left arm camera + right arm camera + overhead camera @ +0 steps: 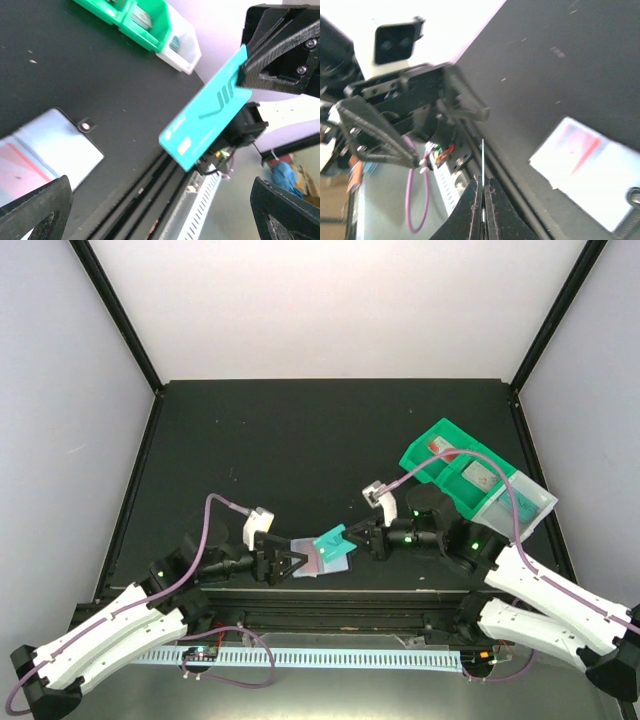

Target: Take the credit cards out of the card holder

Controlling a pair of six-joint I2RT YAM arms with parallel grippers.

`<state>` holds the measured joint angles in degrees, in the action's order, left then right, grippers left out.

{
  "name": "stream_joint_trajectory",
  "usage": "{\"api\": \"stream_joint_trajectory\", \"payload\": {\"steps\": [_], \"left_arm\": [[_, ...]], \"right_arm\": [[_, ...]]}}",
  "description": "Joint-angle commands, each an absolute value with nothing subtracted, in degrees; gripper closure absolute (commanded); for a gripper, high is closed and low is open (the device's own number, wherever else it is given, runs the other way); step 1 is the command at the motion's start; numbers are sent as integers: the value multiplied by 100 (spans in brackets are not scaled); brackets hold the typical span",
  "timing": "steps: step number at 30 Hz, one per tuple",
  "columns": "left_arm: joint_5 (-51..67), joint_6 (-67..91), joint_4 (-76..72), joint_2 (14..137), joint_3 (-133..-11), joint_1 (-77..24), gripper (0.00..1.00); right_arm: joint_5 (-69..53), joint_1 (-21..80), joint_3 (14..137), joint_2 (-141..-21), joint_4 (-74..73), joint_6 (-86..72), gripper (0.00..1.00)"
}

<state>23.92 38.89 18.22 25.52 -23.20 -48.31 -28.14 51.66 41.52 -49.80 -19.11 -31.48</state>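
The card holder [312, 562] lies open and flat near the table's front edge, pale inner side up with a pink-red patch [42, 157] [592, 167]. Just right of it and above the table, my right gripper [352, 534] [483, 186] is shut on a teal credit card [330, 540] [205, 122], which the right wrist view shows edge-on [482, 157]. My left gripper [299, 565] [160, 215] stands open at the holder's left side, its fingers [35, 215] wide apart and holding nothing.
A green tray [432, 445] [150, 22] with a clear end section [522, 506] sits at the back right, with a white card [440, 447] and a grey card [480, 478] in its compartments. Black rails run along the front edge [150, 190].
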Motion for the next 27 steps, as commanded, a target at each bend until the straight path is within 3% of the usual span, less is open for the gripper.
{"api": "stream_joint_trajectory", "payload": {"steps": [1,8,27], "left_arm": [[1519,3482,2423,2533,-2699,-4790,1],[1705,3287,2280,2554,-2602,-4790,1],[1904,3384,2149,2455,-2426,-4790,1]], "right_arm": [[-1774,4682,4095,-4721,-2126,-3691,99],[-1926,3023,3724,-4334,-2281,-3969,99],[-345,-514,5078,-5104,-4305,-2659,99]]}}
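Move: The teal card is already in the right hand's shut fingers. The white tray it seems bound for lies about 43 cm to that hand's right, 12 cm ahead and 13 cm below. At similar depth, the green tray's middle compartment is 21 cm ahead, 35 cm right; its far compartment 32 cm ahead, 27 cm right; the card holder 6 cm left, 2 cm back. From the left hand, the white tray lies 54 cm right, 18 cm ahead. The teal card, still pinched edge-on in the right hand's closed fingers, is carried away from the card holder towards the trays: some 30 cm rightward and forward, increasingly rightward near the end. It dips about 3 cm while the hand swings clockwise nearly 70 degrees, so the fingers that pointed left now point forward. ##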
